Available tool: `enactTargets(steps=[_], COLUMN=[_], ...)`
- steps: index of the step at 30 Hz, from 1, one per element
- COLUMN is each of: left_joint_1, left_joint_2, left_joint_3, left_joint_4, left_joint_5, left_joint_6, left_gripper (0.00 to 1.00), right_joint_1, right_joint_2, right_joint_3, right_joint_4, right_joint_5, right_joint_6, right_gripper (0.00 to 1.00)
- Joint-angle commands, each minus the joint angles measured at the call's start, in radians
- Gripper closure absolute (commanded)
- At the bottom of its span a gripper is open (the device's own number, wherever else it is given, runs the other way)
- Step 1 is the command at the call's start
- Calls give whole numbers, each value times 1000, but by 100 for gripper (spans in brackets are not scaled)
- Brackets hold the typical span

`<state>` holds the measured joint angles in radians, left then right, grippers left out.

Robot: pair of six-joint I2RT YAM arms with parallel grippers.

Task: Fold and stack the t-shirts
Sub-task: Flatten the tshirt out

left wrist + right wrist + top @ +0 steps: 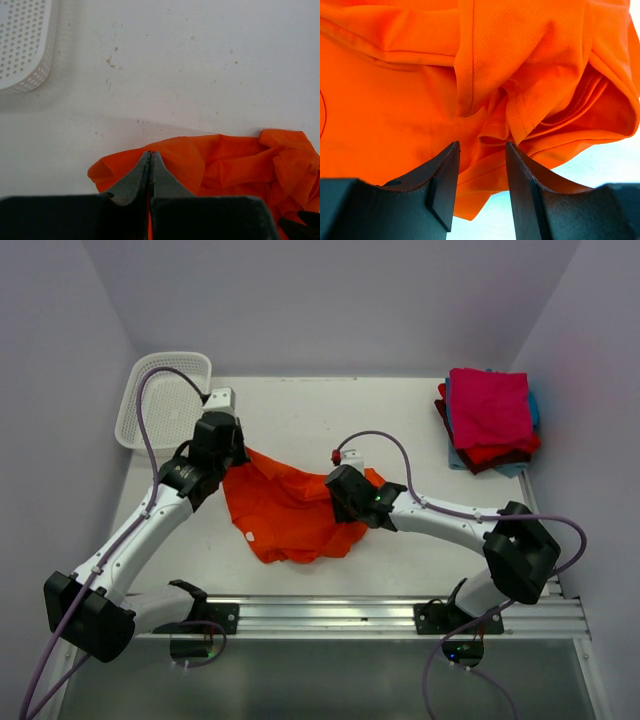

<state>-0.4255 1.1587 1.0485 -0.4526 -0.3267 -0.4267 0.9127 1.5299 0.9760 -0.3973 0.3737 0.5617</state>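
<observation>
A bright orange t-shirt lies crumpled at the middle of the white table. My left gripper is at its far left corner, shut on a fold of the orange cloth; in the left wrist view the gripper shows a sliver of orange between its pressed fingers. My right gripper sits at the shirt's right side. In the right wrist view it is open, its fingers apart with bunched hems of the t-shirt just beyond the tips. A stack of folded t-shirts, magenta-pink on top, rests at the far right.
A white lattice basket stands at the far left corner, close to my left arm; its perforated wall shows in the left wrist view. Pale walls enclose the table on three sides. A metal rail runs along the near edge.
</observation>
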Motion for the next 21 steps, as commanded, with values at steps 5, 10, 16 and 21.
enactTargets(steps=[5, 10, 16, 21], left_joint_1=[8, 8, 8, 8], left_joint_2=[-22, -25, -22, -31], left_joint_3=[-4, -7, -8, -8], left_joint_4=[31, 25, 32, 26], left_joint_5=[5, 0, 6, 0], left_joint_6=[0, 0, -3, -1], left_gripper=[100, 100, 100, 100], right_joint_1=[-5, -1, 0, -1], right_joint_2=[-13, -27, 47, 128], right_joint_3=[52, 81, 176, 222], right_joint_4=[-3, 32, -12, -51], right_joint_5=[68, 12, -18, 4], right_joint_6=[-29, -68, -111, -95], right_gripper=[55, 57, 55, 50])
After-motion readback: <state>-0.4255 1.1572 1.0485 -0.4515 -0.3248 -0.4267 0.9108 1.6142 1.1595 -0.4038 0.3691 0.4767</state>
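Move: The t-shirt's folded-over far edge lies about 7 cm ahead of the right hand, 5 cm to its left and roughly 4 cm below. A loose flap bunches some 5 cm ahead and 2 cm to that hand's right, and the shirt's far right corner sits about 9 cm ahead and 8 cm right, both some 3 cm below. From the left hand, the folded edge is about 17 cm right, 3 cm back and 13 cm below. Over the rumpled right part of the t-shirt, the open right hand goes left, forward and up by some 3 cm each, towards the folded-over far edge. It starts slowly, speeds up in the second half and just begins to sink again at the end, its fingers tilting up about 5 degrees. The left hand stays put, shut on the shirt's far left corner. ##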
